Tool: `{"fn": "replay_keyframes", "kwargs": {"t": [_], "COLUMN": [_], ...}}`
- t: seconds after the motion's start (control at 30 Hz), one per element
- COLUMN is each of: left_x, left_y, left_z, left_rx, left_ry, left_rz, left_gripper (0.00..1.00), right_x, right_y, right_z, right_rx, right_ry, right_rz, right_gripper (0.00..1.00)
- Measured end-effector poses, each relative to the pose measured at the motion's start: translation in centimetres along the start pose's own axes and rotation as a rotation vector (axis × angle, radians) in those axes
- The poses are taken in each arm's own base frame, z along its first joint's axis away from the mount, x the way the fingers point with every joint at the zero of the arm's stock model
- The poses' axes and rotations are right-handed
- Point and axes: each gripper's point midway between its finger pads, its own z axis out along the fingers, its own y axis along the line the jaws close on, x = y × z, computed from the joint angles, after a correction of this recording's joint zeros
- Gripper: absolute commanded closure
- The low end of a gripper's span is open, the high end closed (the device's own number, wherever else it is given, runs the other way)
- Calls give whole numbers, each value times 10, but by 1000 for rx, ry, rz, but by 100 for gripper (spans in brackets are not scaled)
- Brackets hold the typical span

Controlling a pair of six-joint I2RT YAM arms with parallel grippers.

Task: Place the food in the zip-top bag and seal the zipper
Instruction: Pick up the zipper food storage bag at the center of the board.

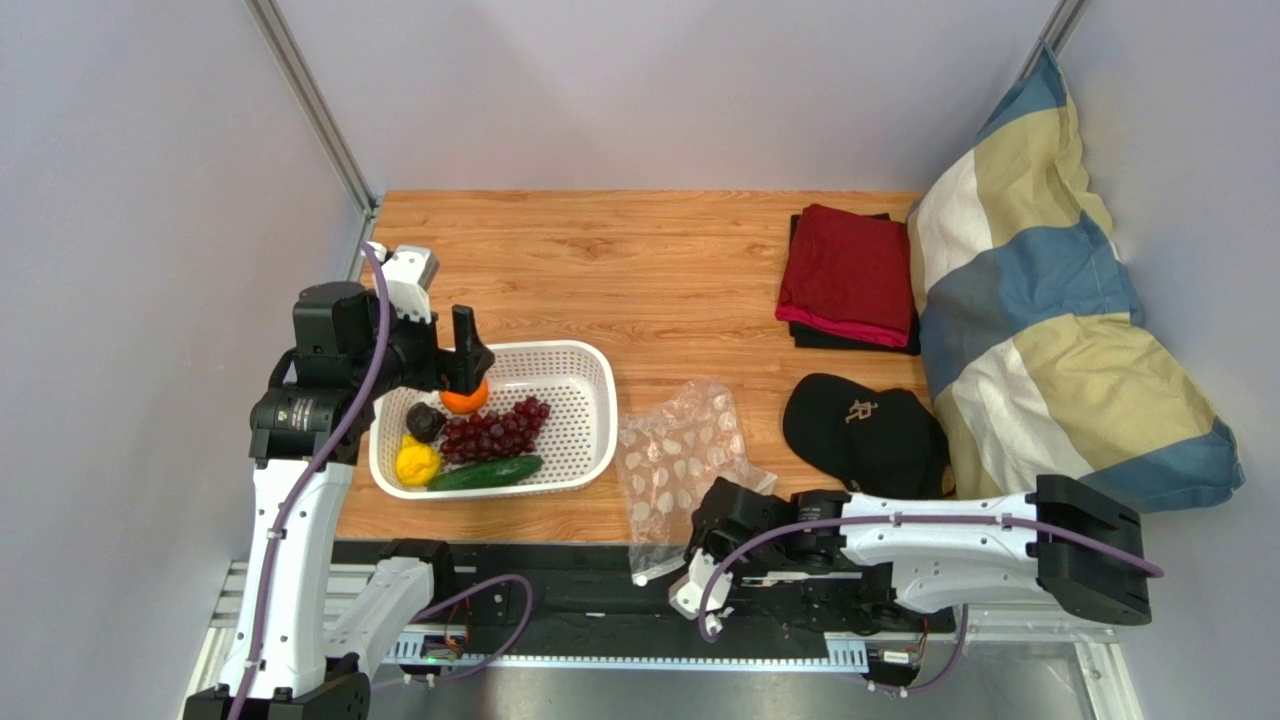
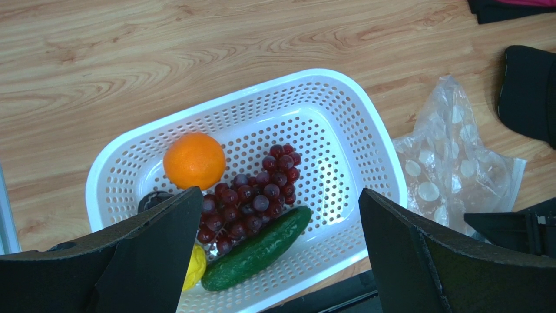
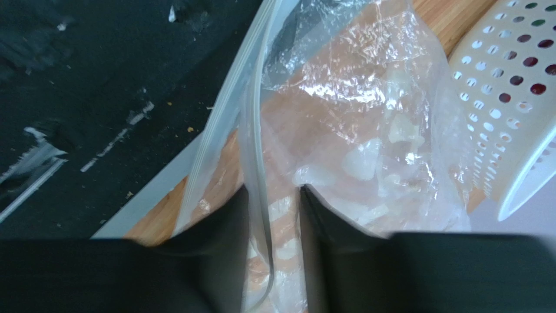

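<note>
The food lies in a white basket [image 1: 601,375]: an orange [image 1: 463,399], a dark red grape bunch [image 1: 493,432], a dark purple fruit [image 1: 425,422], a lemon [image 1: 416,464] and a cucumber [image 1: 484,474]. My left gripper [image 1: 469,357] hovers open above the orange [image 2: 194,160] and grapes [image 2: 251,195], holding nothing. The zip-top bag [image 1: 684,458] lies crumpled to the basket's right, its mouth at the table's near edge. My right gripper [image 3: 274,195] straddles the bag's zipper [image 3: 258,130]. The strip runs between the narrowed jaws, and a gap still shows.
A black cap [image 1: 861,432] lies right of the bag. Folded red and black cloth [image 1: 849,273] sits at the back right, beside a large striped pillow [image 1: 1037,300]. The basket's corner [image 3: 515,98] is close to the bag.
</note>
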Motion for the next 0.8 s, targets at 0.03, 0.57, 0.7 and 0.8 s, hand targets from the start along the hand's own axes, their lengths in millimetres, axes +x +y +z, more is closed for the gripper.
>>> {"fn": "replay_keyframes", "kwargs": {"t": [0.03,0.57,0.7,0.8], "left_x": [0,-16,-22,-27], "left_y": [0,-19,-30,-42], "left_z": [0,25,40,49], "left_rx": [2,146,195,239], "left_ry": [0,16,21,21], "left_rz": [0,-17,-53,-86], "left_gripper": [1,1,1,3], "right_x": [3,23,74,97], "right_y": [1,-99,-105,-132], "right_z": [1,-120,-124,-131], "right_rx": [-6,361,388,442], "right_ry": [19,36,124,109], "right_rz": [-6,707,1116,1400], "right_gripper": [93,100,100,100]}}
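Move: The zipper bag's near lip already stands between the right hand's part-closed fingertips, and the middle of the bag lies about 8 cm ahead and 2 cm left of them, some 2 cm lower. From that hand, the white basket is about 17 cm ahead and 29 cm left, and the black cap some 14 cm ahead and 23 cm right, both about level with it. From the left hand, the bag lies roughly 27 cm right, 6 cm back and 27 cm below. The right hand first shuts its fingers, pinching one lip of the bag's zipper mouth, then lifts it some 14 cm almost straight up before swinging about 12 cm forward over the board, turning clockwise some 75 degrees and keeping its hold. The left hand, fingers still wide open, shifts about 6 cm right and 4 cm forward above the basket, towards the bag. ##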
